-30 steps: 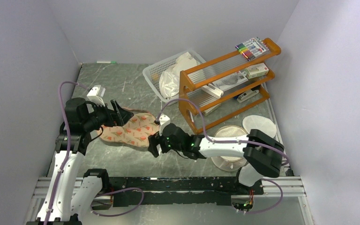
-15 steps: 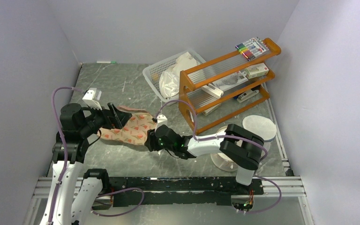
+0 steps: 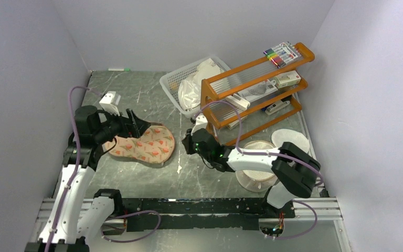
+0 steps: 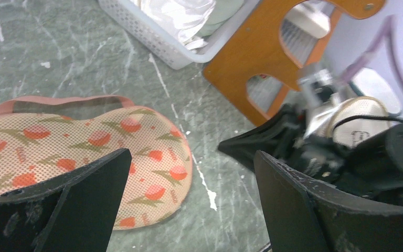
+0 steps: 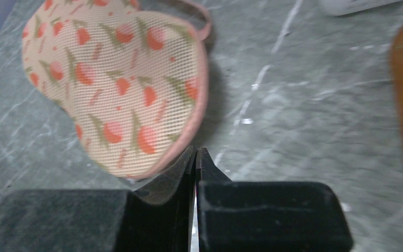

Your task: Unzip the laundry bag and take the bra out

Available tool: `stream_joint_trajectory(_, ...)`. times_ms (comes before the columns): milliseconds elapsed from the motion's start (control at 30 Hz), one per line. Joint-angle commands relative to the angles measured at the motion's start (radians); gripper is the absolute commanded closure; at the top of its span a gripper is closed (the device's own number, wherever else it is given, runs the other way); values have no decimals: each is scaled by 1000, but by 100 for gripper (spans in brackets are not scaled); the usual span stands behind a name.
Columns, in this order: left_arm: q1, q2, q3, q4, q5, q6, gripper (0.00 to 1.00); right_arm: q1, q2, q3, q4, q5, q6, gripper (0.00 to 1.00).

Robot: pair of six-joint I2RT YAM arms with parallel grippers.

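Note:
The laundry bag (image 3: pixel 142 145), a flat peach pouch with red-orange flowers and a pink rim, lies on the table left of centre. It also shows in the left wrist view (image 4: pixel 57 147) and the right wrist view (image 5: pixel 120 79). My left gripper (image 3: pixel 139 125) is open and empty, hovering over the bag's back edge; in its own view (image 4: pixel 191 157) the jaws stand wide apart over the bag's edge and bare table. My right gripper (image 3: pixel 187 143) is shut and sits just right of the bag, its tips (image 5: pixel 195 152) close to the pink rim. The bra is hidden.
A white basket (image 3: pixel 174 83) holding plastic bags stands at the back. An orange wooden rack (image 3: pixel 257 84) stands right of it. A white round mesh drum (image 3: pixel 257 165) sits under my right arm. The table (image 3: pixel 136 94) is dark marbled.

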Motion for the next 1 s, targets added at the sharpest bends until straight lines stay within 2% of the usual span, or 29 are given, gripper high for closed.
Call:
stream_joint_trajectory(0, -118, 60, 63, -15, -228, 84, 1, -6, -87, -42, -18, -64, -112, 90)
stream_joint_trajectory(67, -198, 94, 86, -52, -355, 110, 1, -5, -101, -39, -38, -104, -136, 85)
stream_joint_trajectory(167, -233, 119, 102, -66, -434, 96, 1, 0, -88, -27, -31, -144, -166, 76)
stream_joint_trajectory(333, -234, 61, 74, -54, -445, -18, 1, 1, -5, 62, -10, -231, -172, 70)
stream_joint_trajectory(433, -235, -36, -5, -15, -444, -50, 1, 1, 85, 131, 43, -370, -162, 60)
stream_joint_trajectory(500, -235, -84, -17, -2, -465, -89, 1, 2, 152, 180, 63, -438, -161, 57)
stream_joint_trajectory(700, -237, -179, -19, -24, -495, -99, 1, 2, 311, 333, 36, -485, -161, 40)
stream_joint_trajectory(867, -237, -216, -19, -26, -518, -99, 1, 2, 427, 421, 24, -600, -122, 37)
stream_joint_trajectory(967, -238, -202, -17, -27, -512, -96, 1, -14, 445, 384, 43, -595, -116, 37)
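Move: The floral laundry bag lies flat to the left of the right hand, its middle some 18 cm left, about level fore and aft and 7 cm below. The basket stands about 24 cm ahead of that hand and 3 cm right; the wooden shelf's middle some 20 cm ahead and 29 cm right. From the left hand the bag's middle is about 5 cm back, 3 cm left and 20 cm below. The opening right hand swings 13 cm left over the bag, turning 30 degrees counter-clockwise; the left dips, rises. ##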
